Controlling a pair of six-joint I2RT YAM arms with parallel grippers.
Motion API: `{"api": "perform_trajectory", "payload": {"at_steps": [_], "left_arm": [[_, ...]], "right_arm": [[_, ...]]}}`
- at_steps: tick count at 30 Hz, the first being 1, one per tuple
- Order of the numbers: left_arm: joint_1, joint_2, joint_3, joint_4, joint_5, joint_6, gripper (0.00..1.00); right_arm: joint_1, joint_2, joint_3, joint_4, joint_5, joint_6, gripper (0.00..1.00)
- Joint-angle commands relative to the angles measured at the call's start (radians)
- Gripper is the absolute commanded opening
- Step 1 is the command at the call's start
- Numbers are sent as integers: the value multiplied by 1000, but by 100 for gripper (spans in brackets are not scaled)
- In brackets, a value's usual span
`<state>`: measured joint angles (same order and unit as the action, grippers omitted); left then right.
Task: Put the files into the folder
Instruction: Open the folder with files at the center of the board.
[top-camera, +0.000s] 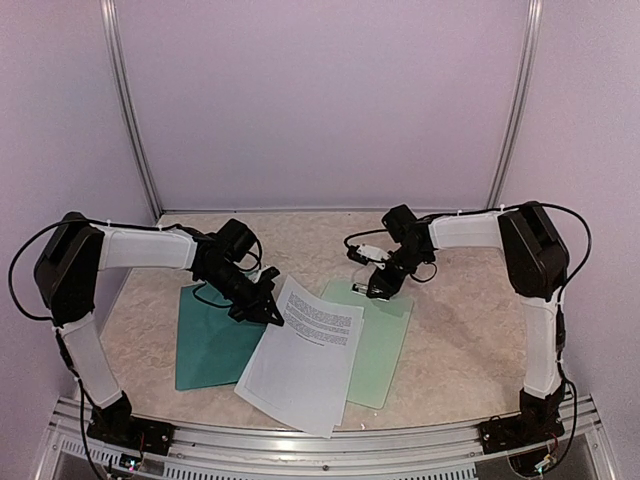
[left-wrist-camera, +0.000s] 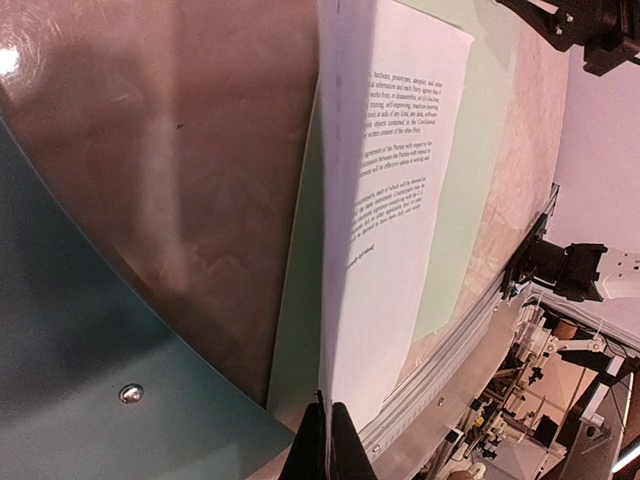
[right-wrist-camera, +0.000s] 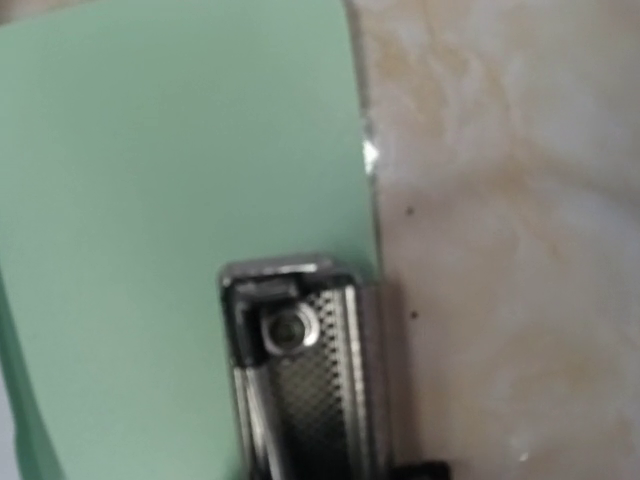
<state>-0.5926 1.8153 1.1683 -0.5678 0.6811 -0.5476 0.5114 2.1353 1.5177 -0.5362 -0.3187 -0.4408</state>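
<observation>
The files (top-camera: 305, 350) are white printed paper lying slantwise between the dark teal folder (top-camera: 208, 340) on the left and a pale mint clipboard (top-camera: 385, 335) on the right, overlapping both. My left gripper (top-camera: 268, 308) is shut on the paper's upper left edge. In the left wrist view its fingers (left-wrist-camera: 328, 452) pinch the thin edge of the files (left-wrist-camera: 400, 200), with the folder (left-wrist-camera: 80, 380) at lower left. My right gripper (top-camera: 380, 285) sits at the clipboard's metal clip (right-wrist-camera: 305, 370). Only a black bit of one finger (right-wrist-camera: 425, 468) shows there, so its jaws cannot be read.
The table (top-camera: 470, 320) is beige marble-patterned, with a metal rail (top-camera: 400, 430) along the front edge. The paper's near corner reaches that rail. Pale walls close in the back and sides. Both arm bases stand at the near corners.
</observation>
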Motion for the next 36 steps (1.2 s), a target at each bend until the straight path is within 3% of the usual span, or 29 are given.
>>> {"api": "perform_trajectory", "payload": {"at_steps": [1,21,36], "left_arm": [[-8,11,17,-6,4,17,0],[-7,26,32,10,25,23,0],[8,146,113,112,212,-1,0]], "right_arm": [[-15,33,9,-40,-16,-11,38],[-22,21,-24,-31,-11,13,0],[-27,11,-53,3,-92,61,0]]}}
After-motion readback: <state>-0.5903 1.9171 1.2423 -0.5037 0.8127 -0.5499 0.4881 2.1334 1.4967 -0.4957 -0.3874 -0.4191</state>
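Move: About 2 cm to the left of the right fingers, level ahead and 1 cm lower, is the middle of the green folder's metal clip. The folder's middle lies 12 cm back and 4 cm left of them, the white sheets some 15 cm back and 16 cm left. From the left hand, which holds the sheets' left edge, the clip is roughly 20 cm right, 12 cm ahead and 6 cm below; the teal folder is 13 cm left, level with it. Closing to a narrow gap, the right fingers pinch the near end of the clip and keep hold there, the hand staying practically in place. Only after that does the left hand, still shut on the sheets' raised edge, set off to the right and a little forward towards the clip, about 3 cm, its fingertips swinging up some 5 degrees to point more rightward. ##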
